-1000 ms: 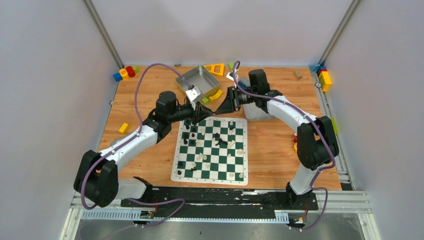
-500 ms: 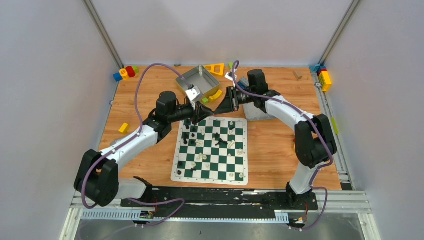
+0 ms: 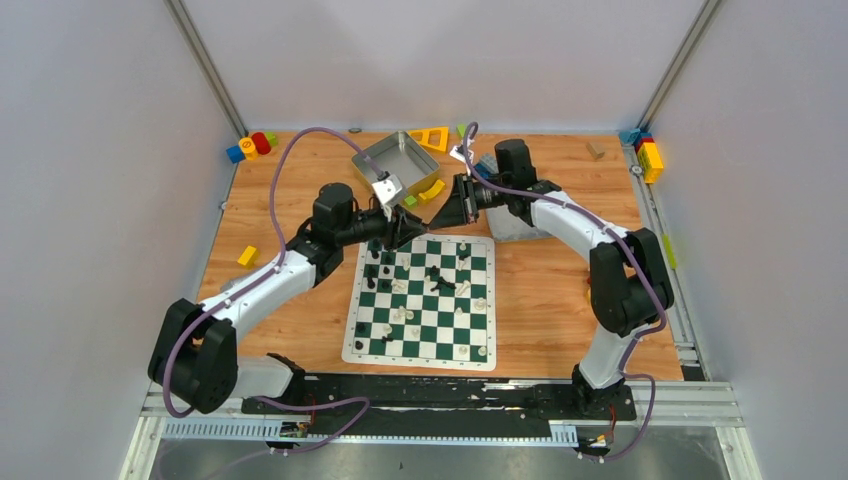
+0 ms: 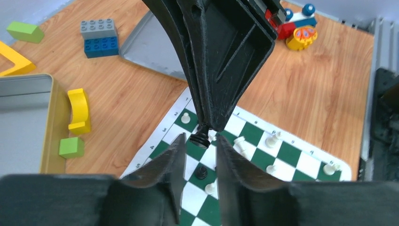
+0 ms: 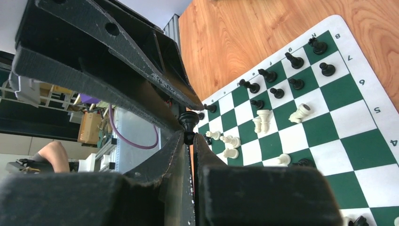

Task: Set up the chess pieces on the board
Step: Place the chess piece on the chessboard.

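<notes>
The board (image 3: pixel 350 352) is a green and white checked mat with black and cream chess pieces (image 3: pixel 436 276) scattered over it. Above its far edge the two grippers meet tip to tip. My right gripper (image 5: pixel 189 136) is shut on the head of a black chess piece (image 5: pixel 188 118). In the left wrist view that piece (image 4: pixel 199 140) hangs base down from the right gripper (image 4: pixel 209 125). It sits level with the tips of my left gripper (image 4: pixel 200 142), whose jaws stand slightly apart beside it. From above, the left gripper (image 3: pixel 412 230) faces the right gripper (image 3: pixel 436 221).
A grey metal tray (image 3: pixel 372 160) lies behind the left gripper, with a yellow curved block (image 4: pixel 79 110) and a green cube (image 4: pixel 71 147) next to it. A second flat grey tray (image 4: pixel 150 44) lies beside a blue-grey brick (image 4: pixel 99 37). Coloured blocks (image 3: pixel 648 155) sit in the table's far corners.
The right gripper has closed onto the black piece. The left jaws have eased slightly apart. Both arms have stayed almost where they were.
</notes>
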Tool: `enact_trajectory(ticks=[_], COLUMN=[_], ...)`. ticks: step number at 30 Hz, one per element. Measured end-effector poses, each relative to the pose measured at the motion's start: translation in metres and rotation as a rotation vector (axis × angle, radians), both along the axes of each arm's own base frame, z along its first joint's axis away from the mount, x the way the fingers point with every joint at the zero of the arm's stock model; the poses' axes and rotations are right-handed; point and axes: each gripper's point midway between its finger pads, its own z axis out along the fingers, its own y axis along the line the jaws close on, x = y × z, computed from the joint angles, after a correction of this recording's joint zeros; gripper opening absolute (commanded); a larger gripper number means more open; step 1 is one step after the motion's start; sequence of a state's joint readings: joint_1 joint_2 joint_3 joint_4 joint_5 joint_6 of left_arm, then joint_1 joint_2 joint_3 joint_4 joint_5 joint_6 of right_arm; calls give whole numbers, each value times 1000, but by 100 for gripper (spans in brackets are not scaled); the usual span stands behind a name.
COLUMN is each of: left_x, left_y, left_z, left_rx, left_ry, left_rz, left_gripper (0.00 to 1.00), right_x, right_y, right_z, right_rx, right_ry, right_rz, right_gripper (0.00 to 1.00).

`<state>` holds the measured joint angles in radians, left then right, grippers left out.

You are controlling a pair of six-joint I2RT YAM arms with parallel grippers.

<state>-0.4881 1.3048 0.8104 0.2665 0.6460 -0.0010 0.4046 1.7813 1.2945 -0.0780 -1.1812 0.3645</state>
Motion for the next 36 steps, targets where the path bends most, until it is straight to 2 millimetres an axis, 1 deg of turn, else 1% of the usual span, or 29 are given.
enact_trajectory(ticks=[1, 2, 3, 4, 5, 6, 8, 10, 13, 16, 18, 21, 24, 26, 29, 30, 33, 35, 36], left_x=[0, -1, -1, -2, -2, -3, -3, -3, 1, 7, 11, 19, 24, 27, 30, 29, 22, 18, 17], left_y=[1, 2, 4, 7, 10, 15, 25, 38, 60, 88, 109, 141, 171, 193, 232, 241, 267, 280, 285], left_z=[-2, -4, -6, -10, -12, -15, -16, -13, -3, 7, 8, 7, 7, 10, 9, 7, -3, -7, -8], left_rx=[8, 20, 31, 46, 61, 77, 106, 134, 160, 182, 201, 237, 271, 284, 295, 298, 302, 298, 296], left_ry=[-2, -4, -4, -2, 0, 1, -6, -15, -38, -45, -28, 28, 96, 139, 216, 237, 315, 350, 361], left_rz=[-3, -5, -8, -9, -9, -9, -4, 10, 46, 120, 187, 295, 395, 468, 592, 622, 707, 750, 766], left_gripper=[51, 60, 64, 70, 74, 80, 86, 90, 92, 94, 94, 94, 94, 94, 95, 95, 96, 96, 96], right_x=[1, 1, 1, 1, 2, 3, 5, 6, 5, 2, -2, -14, -34, -50, -65, -70, -77, -79, -79], right_y=[-1, -1, -2, -3, -4, -6, -10, -15, -20, -23, -19, -6, 14, 32, 57, 68, 90, 103, 107], right_z=[-2, -4, -8, -10, -14, -17, -22, -25, -26, -26, -27, -31, -34, -33, -34, -36, -51, -67, -78], right_rx=[-7, -14, -27, -38, -51, -67, -98, -127, -172, -220, -255, -314, -376, -419, -475, -497, -571, -625, -660], right_ry=[-6, -10, -14, -17, -23, -29, -51, -76, -132, -193, -233, -300, -385, -458, -541, -568, -612, -630, -632], right_rz=[-3, -6, -12, -16, -23, -30, -48, -63, -79, -81, -66, -18, 55, 115, 191, 220, 287, 326, 346], right_gripper=[0, 0, 0, 0, 0, 0, 0, 0, 0, 0, 0, 0, 0, 0, 1, 1, 4, 4, 4])
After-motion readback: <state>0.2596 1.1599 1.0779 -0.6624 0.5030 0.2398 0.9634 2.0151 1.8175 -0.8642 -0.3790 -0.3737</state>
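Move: My right hand holds the black chess piece; its place, the empty square in the black back row, lies about 12 cm left, 10 cm back and 18 cm below. The nearest standing black piece is 3 cm farther out than that square; the fallen white pieces lie 7 cm to its right and 3 cm nearer the base. The piece's base sits between my left fingertips, 1 cm to that hand's right; the square is about 10 cm left and 10 cm back of them, 18 cm below. I spread my left fingers wide and leave the piece, swinging that hand nearly 30 cm left while it turns some 45 degrees counter-clockwise and tips down. My right hand keeps its pinch, sinks and eases slightly right first, then sweeps back and left over the board's black side and drops further, ending about 8 cm lower as its fingers swing from sideways to steeply down. ##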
